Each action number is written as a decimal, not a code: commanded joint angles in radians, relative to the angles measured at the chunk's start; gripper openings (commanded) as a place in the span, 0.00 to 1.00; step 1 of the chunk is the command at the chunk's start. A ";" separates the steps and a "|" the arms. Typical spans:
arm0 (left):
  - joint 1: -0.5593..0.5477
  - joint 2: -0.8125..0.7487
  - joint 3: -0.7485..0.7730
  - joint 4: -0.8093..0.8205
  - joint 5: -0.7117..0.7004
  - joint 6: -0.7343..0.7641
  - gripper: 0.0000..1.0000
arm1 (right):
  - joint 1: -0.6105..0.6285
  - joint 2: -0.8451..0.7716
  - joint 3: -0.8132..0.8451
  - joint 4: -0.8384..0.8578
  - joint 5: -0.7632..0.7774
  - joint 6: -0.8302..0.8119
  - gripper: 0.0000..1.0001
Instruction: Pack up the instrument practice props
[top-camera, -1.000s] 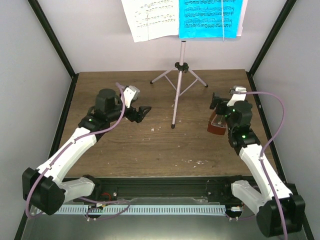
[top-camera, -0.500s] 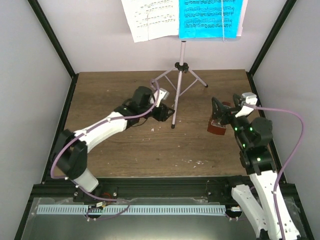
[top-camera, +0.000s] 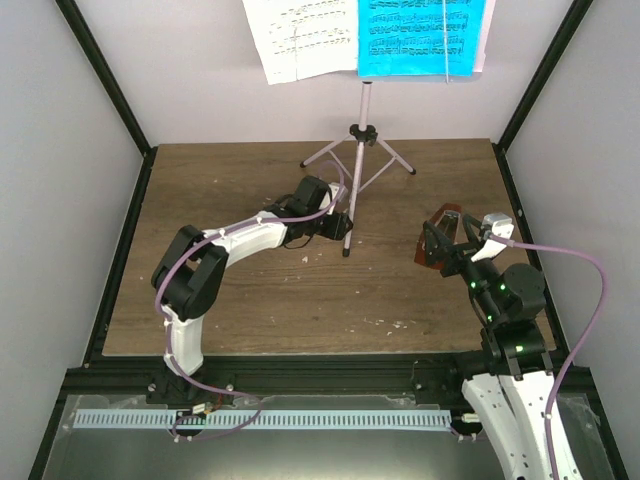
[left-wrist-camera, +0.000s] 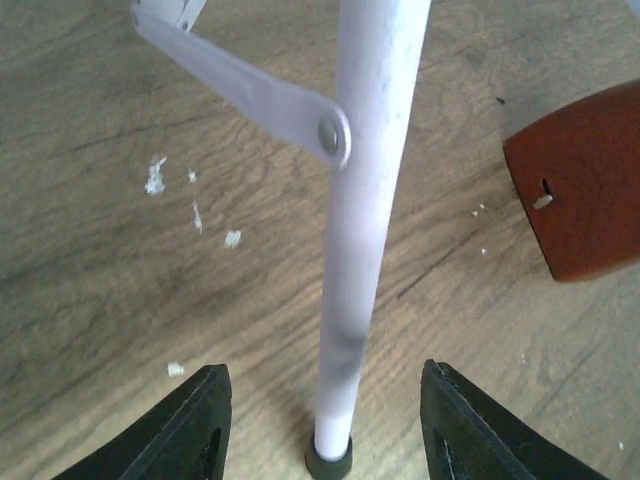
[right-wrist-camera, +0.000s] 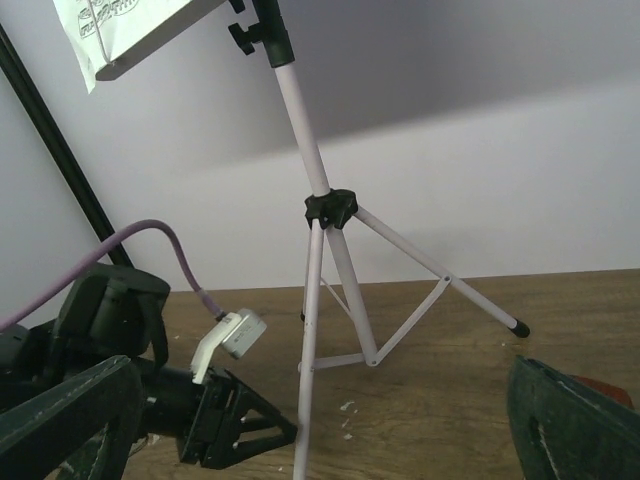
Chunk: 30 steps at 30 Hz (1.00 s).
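Observation:
The pale pink music stand (top-camera: 366, 110) stands at the back middle on its tripod. A white sheet (top-camera: 300, 38) and a cyan sheet (top-camera: 420, 35) rest on its desk. My left gripper (top-camera: 340, 226) is held low above the table, open, its jaws on either side of the stand's front leg (left-wrist-camera: 355, 250) with a gap on both sides. The brown metronome (top-camera: 422, 252) sits at the right. My right gripper (top-camera: 446, 243) hovers over it, wide open and holding nothing. In the right wrist view the stand (right-wrist-camera: 312, 290) and the left gripper (right-wrist-camera: 250, 430) show between the right gripper's fingers (right-wrist-camera: 70, 420).
Small white crumbs (left-wrist-camera: 195, 210) lie on the wooden table (top-camera: 220, 190) near the stand's leg. Black frame posts (top-camera: 110, 80) and white walls close in the table on three sides. A brown corner of the metronome (left-wrist-camera: 585, 190) lies right of the leg in the left wrist view.
My left arm has reached right to the stand's front leg and its jaws have narrowed around it. My right arm has drawn back toward its base, with its gripper still over the metronome.

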 joint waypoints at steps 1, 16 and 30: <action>-0.002 0.067 0.087 -0.010 0.014 -0.002 0.53 | -0.006 0.000 0.000 0.009 -0.004 -0.003 1.00; -0.005 0.132 0.173 -0.018 -0.033 0.010 0.10 | -0.006 0.015 -0.017 0.029 -0.014 -0.012 1.00; -0.003 -0.197 -0.220 -0.030 -0.021 0.110 0.00 | -0.006 0.001 -0.035 0.040 -0.017 -0.012 1.00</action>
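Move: The music stand's front leg passes about 3 cm ahead of the left gripper and 3 cm to its right, 1 cm lower; the leg's foot is about 1 cm back, 2 cm to the right and 10 cm down. The stand's hub is some 12 cm ahead, 3 cm right and 12 cm up. The red metronome is about level, 20 cm right and 6 cm down. From the right gripper, the leg is roughly 16 cm ahead, 17 cm left and 24 cm down. Bring the half-open left gripper about 4 cm forward and to the right, onto the stand's front leg, shutting the fingers as it arrives so they pinch the tube just above its foot. Then, keeping the grip and the height, drag the leg about 7 cm diagonally back and to the left, speeding up, with the wrist nearly unturned. ##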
